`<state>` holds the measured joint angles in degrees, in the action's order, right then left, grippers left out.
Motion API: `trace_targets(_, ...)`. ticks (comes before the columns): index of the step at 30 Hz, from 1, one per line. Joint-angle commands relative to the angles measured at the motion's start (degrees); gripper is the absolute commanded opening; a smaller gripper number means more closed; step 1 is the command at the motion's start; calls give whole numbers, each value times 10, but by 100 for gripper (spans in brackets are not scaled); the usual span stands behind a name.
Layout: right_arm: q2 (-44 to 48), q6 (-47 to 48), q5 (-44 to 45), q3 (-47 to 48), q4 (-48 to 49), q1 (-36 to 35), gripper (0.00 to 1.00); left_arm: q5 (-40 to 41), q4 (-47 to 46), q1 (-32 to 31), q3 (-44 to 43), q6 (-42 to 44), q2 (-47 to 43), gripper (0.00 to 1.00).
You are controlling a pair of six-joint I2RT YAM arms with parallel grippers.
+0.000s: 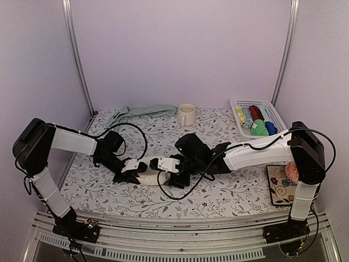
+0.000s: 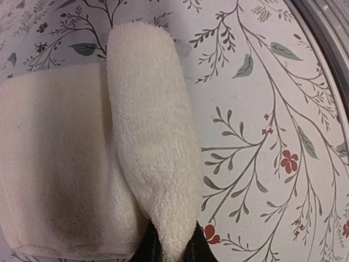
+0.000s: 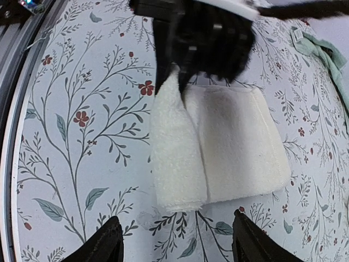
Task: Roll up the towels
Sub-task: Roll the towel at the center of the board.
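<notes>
A cream towel (image 3: 229, 142) lies folded on the floral table cover, its near long edge rolled over into a thick fold (image 2: 152, 142). My left gripper (image 2: 173, 250) is shut on one end of that rolled fold; from above it sits at the towel's left end (image 1: 130, 174). My right gripper (image 3: 180, 243) stands open just short of the towel's other end (image 1: 173, 180), touching nothing. A pale green towel (image 1: 143, 112) lies crumpled at the back of the table, far from both grippers.
A cream mug (image 1: 186, 114) stands beside the green towel. A white basket (image 1: 271, 113) with several coloured rolls stands at the back right. A patterned square mat (image 1: 279, 185) lies near the right arm's base. The table's metal front rail (image 3: 13, 82) runs close by.
</notes>
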<state>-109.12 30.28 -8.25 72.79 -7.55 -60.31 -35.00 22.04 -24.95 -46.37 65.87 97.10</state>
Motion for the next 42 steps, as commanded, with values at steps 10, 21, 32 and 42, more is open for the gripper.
trace_targets(10, -106, 192, 201, -5, 219, -78, 66, -76, 173, 53, -122, -31, 129, 0)
trace_targets(21, -176, 216, 308, 14, 279, -80, 56, -88, 227, 67, -177, -16, 194, 0)
trace_targets(32, -194, 190, 268, 54, 178, -76, 5, -93, 230, 80, -189, -19, 184, 21)
trace_targets(42, -193, 82, 133, 143, -4, -46, 4, -53, 126, 92, -87, -24, 16, 75)
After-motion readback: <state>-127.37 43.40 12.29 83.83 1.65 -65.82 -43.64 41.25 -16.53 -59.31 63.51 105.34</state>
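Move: The right gripper, open, hangs above and outside the roll along the towel's near edge: the roll's right end lies some 3 cm ahead, 5 cm left and 6 cm below. The towel's flat part lies beyond the roll, its middle about 9 cm ahead, 12 cm left and 8 cm below. The left gripper already pinches the roll's left end; the right end is roughly 13 cm to its right, level with it, and the flat part's middle 6 cm ahead and 7 cm right. Bring the right gripper left and then down about 6 cm and forward onto the roll's right end, winding its wrist back some 35 degrees; pinch that end and start turning it forward. Meanwhile keep the left pinch and roll its end forward, creeping ahead; once the right fingers have shut, open the left ones and lift off, up and outward. ##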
